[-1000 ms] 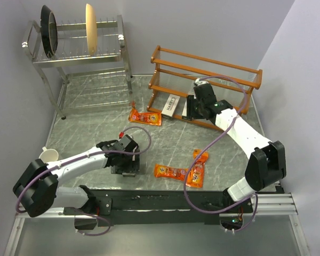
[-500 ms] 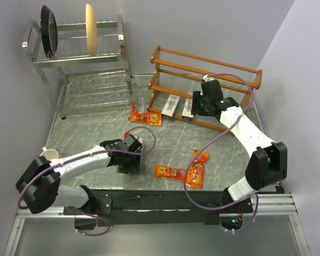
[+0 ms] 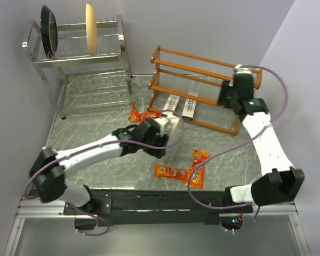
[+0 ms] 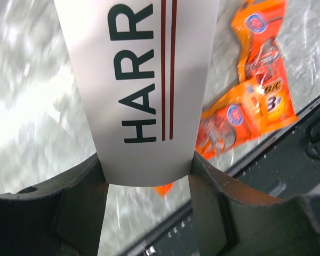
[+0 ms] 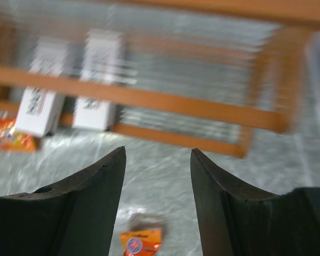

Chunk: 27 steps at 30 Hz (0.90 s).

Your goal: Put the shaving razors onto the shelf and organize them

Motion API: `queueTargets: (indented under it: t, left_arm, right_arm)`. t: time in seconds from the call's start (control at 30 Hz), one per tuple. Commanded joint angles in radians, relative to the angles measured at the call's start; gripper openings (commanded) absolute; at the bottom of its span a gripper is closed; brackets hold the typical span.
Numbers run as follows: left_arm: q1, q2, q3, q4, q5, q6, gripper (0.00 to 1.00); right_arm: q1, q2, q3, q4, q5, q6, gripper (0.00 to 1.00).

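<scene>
My left gripper [image 3: 162, 130] [image 4: 148, 176] is shut on a pale-grey razor box [image 4: 144, 80] printed "HARR", held off the table at mid-table; in the top view the box [image 3: 173, 121] is a pale blur. Two more grey boxes [image 3: 172, 103] [image 3: 189, 106] lie side by side on the bottom tier of the orange-brown wooden shelf [image 3: 202, 69] [image 5: 192, 104]. Orange razor packs lie on the table: one left of the shelf [image 3: 141, 114], two near the front [image 3: 170, 172] [image 3: 197, 168] [image 4: 256, 96]. My right gripper [image 3: 226, 98] [image 5: 157, 160] hangs open and holds nothing, by the shelf's right end.
A steel dish rack [image 3: 80, 48] with a dark pan and a pale plate stands at the back left. The grey marble tabletop [image 3: 96, 122] ends at a black rail [image 3: 165, 200] in front. Walls close in on the left and right.
My left gripper has closed on the grey box, lifted it and carried it right toward the shelf. The right gripper has drawn back from the shelved boxes to the shelf's right end.
</scene>
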<state>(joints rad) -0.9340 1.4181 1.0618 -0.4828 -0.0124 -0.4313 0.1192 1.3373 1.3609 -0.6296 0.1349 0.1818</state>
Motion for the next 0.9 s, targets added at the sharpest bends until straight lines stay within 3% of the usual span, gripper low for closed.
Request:
queueTargets:
  t: [0.0, 0.23, 0.57, 0.87]
  left_arm:
    - [-0.020, 0.157, 0.153, 0.012, 0.045, 0.178, 0.44]
    - [-0.037, 0.465, 0.493, -0.039, 0.031, 0.247, 0.45]
    - [-0.061, 0.706, 0.785, -0.042, 0.038, 0.259, 0.46]
    - [-0.055, 0.893, 0.974, -0.019, 0.086, 0.215, 0.60]
  right_arm:
    - [-0.084, -0.095, 0.009, 0.011, 0.020, 0.010, 0.59]
    - [-0.150, -0.214, -0.055, 0.033, 0.035, -0.004, 0.59]
    - [-0.228, -0.270, -0.115, 0.019, 0.003, 0.016, 0.59]
    - [-0.248, -0.273, -0.141, 0.010, -0.008, 0.015, 0.59]
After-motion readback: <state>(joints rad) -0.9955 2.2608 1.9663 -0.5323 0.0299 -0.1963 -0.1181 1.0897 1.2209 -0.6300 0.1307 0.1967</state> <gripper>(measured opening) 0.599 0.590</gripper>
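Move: The HARRY'S box is already pinched in my left hand. The free spot on the rack's lower shelf lies about 16 cm ahead, 21 cm right and 10 cm below. Of the shelved boxes, the near one is some 17 cm ahead and 13 cm right, the far one 19 cm ahead and 5 cm right. The orange packs lie about 10 cm back, 8 cm right. From my empty right hand the spot is roughly level forward, 4 cm left and 23 cm down. I swing my left hand to the right by nearly 19 cm, also going about 10 cm forward and sinking 4 cm, to bring the gripped box up to the gap beside the shelved boxes, turning it some 15 degrees clockwise. My right hand clears out to the right and back, rising 5 cm and then easing down 3, fingers unchanged. ##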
